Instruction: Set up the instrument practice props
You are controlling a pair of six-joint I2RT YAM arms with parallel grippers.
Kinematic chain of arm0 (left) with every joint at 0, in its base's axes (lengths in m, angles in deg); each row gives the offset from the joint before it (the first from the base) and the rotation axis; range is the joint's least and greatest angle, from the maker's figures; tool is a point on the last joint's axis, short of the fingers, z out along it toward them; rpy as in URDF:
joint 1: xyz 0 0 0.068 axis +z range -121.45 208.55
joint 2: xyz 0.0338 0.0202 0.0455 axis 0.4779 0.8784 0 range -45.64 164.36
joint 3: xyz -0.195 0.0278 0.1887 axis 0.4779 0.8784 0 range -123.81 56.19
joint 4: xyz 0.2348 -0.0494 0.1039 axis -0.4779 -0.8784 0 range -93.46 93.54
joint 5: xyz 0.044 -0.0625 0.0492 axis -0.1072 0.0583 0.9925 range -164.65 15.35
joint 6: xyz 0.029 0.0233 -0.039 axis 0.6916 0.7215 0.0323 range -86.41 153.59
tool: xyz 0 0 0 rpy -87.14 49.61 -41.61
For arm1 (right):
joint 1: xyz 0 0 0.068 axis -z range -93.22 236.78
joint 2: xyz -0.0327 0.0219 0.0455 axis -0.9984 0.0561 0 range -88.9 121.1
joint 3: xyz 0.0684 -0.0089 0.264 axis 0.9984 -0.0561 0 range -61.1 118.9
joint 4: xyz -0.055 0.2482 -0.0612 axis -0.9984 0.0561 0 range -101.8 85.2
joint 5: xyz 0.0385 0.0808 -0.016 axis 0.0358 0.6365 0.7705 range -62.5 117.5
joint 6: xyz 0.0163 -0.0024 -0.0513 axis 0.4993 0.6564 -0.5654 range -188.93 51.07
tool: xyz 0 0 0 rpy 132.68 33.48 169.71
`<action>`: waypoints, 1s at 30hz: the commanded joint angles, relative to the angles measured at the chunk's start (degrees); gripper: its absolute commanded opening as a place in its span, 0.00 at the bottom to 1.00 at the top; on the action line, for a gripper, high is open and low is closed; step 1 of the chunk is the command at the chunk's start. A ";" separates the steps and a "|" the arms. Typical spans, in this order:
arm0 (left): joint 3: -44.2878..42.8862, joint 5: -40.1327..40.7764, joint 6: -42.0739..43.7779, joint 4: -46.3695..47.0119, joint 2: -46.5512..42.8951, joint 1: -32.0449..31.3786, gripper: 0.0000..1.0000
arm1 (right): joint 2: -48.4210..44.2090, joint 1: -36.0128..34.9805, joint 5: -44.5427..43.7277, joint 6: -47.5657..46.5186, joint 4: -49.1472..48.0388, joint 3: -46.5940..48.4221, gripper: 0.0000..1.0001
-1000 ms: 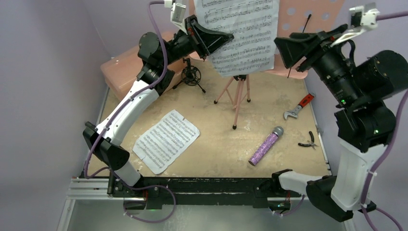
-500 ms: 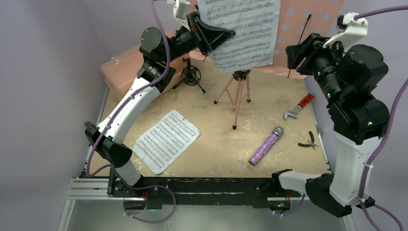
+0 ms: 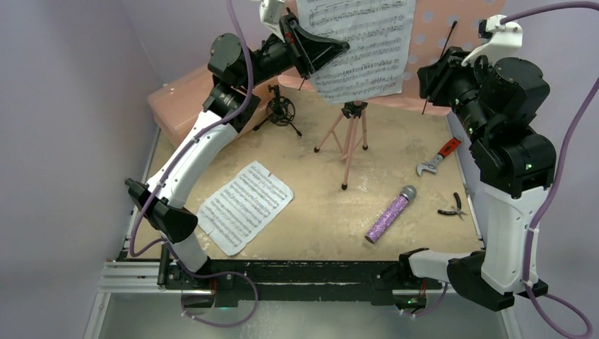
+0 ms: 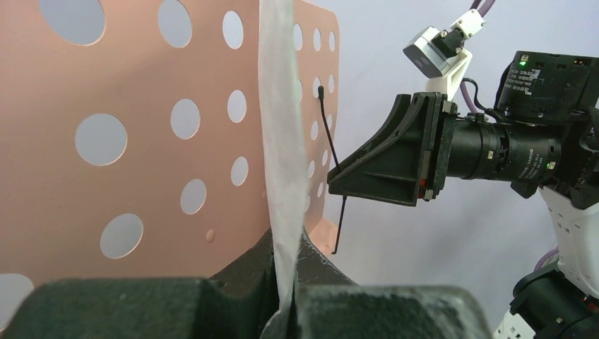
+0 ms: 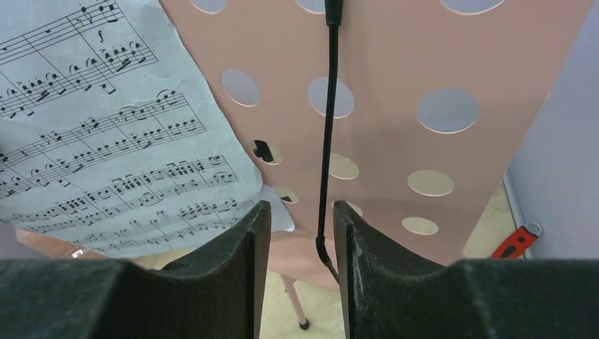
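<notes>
The pink music stand [image 3: 452, 28] stands at the back on thin tripod legs [image 3: 349, 145]. My left gripper [image 3: 339, 49] is shut on the left edge of one sheet-music page [image 3: 360, 49] and holds it upright in front of the perforated desk [image 4: 141, 141]. That page is edge-on in the left wrist view [image 4: 281, 141]. My right gripper [image 3: 424, 74] is open at the desk's right side, and the stand's thin black wire arm [image 5: 328, 141] hangs between its fingers, near the right one. The second page [image 3: 244, 205], the glittery purple microphone [image 3: 390, 213] and the black mini tripod [image 3: 281, 111] are on the table.
A big pink case [image 3: 187, 99] lies at the back left behind the left arm. A red-handled wrench [image 3: 439, 157] and small pliers [image 3: 452, 206] lie along the table's right edge. Purple walls close in both sides.
My right gripper has swung in toward the stand's right side and its jaws have narrowed around the wire arm. My left gripper has nudged the held page slightly up and right.
</notes>
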 commanded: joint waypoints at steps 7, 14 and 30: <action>-6.42 0.16 1.37 -1.22 2.69 -1.59 0.00 | 0.20 0.28 -2.62 -3.05 -5.63 0.66 0.36; -8.70 0.07 2.79 -2.04 4.28 -2.53 0.00 | 0.00 0.28 -2.25 -3.29 -8.11 -1.14 0.27; -11.74 -0.14 3.39 -1.71 6.31 -3.29 0.00 | -1.89 0.23 -0.85 -5.33 -9.61 -3.85 0.00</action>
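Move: The music stand's right page-holder rod stands upright just ahead of the right hand, its middle about 1 cm forward, hardly above and level sideways with the half-open fingers. From that hand the music sheet's middle is some 10 cm left and 4 cm farther out, and the stand's desk some 8 cm out and 5 cm left, both a few centimetres higher. The left hand, already holding the sheet, has its middle about 3 cm right and 1 cm out; the desk's middle lies roughly 8 cm right and 6 cm out, the rod about 14 cm right and 2 cm back. The black page-holder rod is taken by the right hand, which eases forward and up, about 1 cm each way, tips its fingers slightly upward and shuts them from half open until they pinch the rod's lower part. Meanwhile the music sheet, still pinched by the left hand, is carried about 2.5 cm to the right across the front of the desk, towards the rod. ##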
